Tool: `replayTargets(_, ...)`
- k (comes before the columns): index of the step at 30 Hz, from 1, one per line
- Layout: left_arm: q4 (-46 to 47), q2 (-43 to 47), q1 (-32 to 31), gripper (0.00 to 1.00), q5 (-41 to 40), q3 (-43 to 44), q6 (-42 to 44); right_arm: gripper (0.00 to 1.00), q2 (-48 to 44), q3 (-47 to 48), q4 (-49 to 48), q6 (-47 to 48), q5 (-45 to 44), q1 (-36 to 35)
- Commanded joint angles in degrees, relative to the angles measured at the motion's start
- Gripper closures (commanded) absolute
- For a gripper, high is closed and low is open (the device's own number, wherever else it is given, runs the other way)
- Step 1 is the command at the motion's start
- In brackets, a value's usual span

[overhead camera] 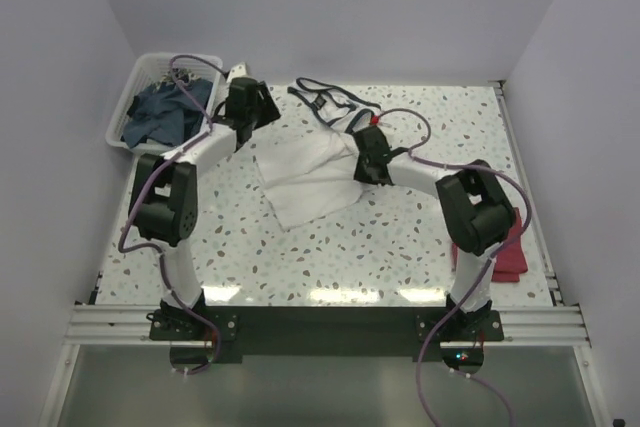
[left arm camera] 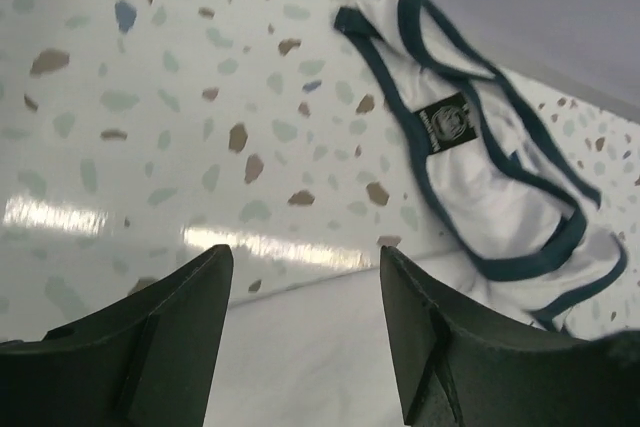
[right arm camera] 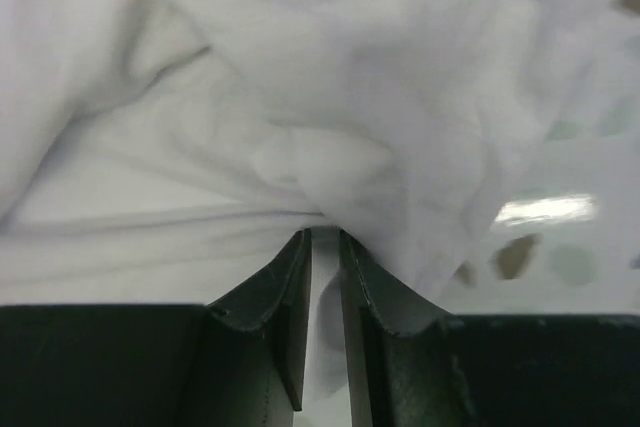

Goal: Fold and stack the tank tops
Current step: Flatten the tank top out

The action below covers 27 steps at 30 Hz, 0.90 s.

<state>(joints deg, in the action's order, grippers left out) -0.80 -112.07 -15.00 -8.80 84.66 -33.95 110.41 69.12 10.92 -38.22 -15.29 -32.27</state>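
Observation:
The white tank top lies half-bunched in the middle of the table, its navy-trimmed straps stretched toward the back. My left gripper stands open over its left edge; in the left wrist view the fingers are wide apart above plain white cloth, with the neck label beyond them. My right gripper is at the top's right side, and its jaws stand nearly together with a fold of the white cloth pinched between them. The dark red tank top lies folded at the right edge, partly behind the right arm.
A white basket holding dark blue clothes stands at the back left. White walls close in the speckled table on the left, back and right.

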Motion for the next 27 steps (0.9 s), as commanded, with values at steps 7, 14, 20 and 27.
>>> replayTargets(7, 3.1, 17.4, -3.3, 0.35, -4.3, -24.4, -12.4, 0.56, 1.5, 15.7, 16.3, 8.7, -0.2, 14.0)
replayTargets(14, 6.1, 18.6, -5.1, 0.38, 1.2, -29.8, -7.2, 0.47, -5.5, 15.6, 19.1, 9.1, 0.3, 7.1)
replayTargets(20, 2.5, 13.9, -6.2, 0.4, 1.7, -26.6, 1.2, 0.49, -18.1, -5.3, 12.6, 2.6, 1.8, 0.4)
replayTargets(27, 5.2, 4.6, -6.3, 0.39, 10.8, -22.3, 9.4, 0.5, -27.1, -16.8, 9.9, -3.3, 2.2, -6.7)
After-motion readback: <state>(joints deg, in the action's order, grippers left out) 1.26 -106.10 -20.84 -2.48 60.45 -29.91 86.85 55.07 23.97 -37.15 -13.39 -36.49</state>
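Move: The left hem corner of the white tank top lies about 8 cm back of the open left gripper, 2 cm to its left and 14 cm below. From that gripper, the navy neckline is roughly 5 cm ahead and 15 cm right, the laundry basket 3 cm ahead and 22 cm left. The right gripper has the top's right side in its nearly shut fingers; the near hem corner lies about 15 cm back and 16 cm left of it. Drag the tank top's side on to the right with the right gripper, about 12 cm, opening the fingers to let go; lift away forward, then swing back nearly 20 cm and somewhat left, sinking a little, towards the near hem corner. Meanwhile bring the open left gripper back and down, pause, then lower it towards the left hem corner, tipping it further down and turning it clockwise. ##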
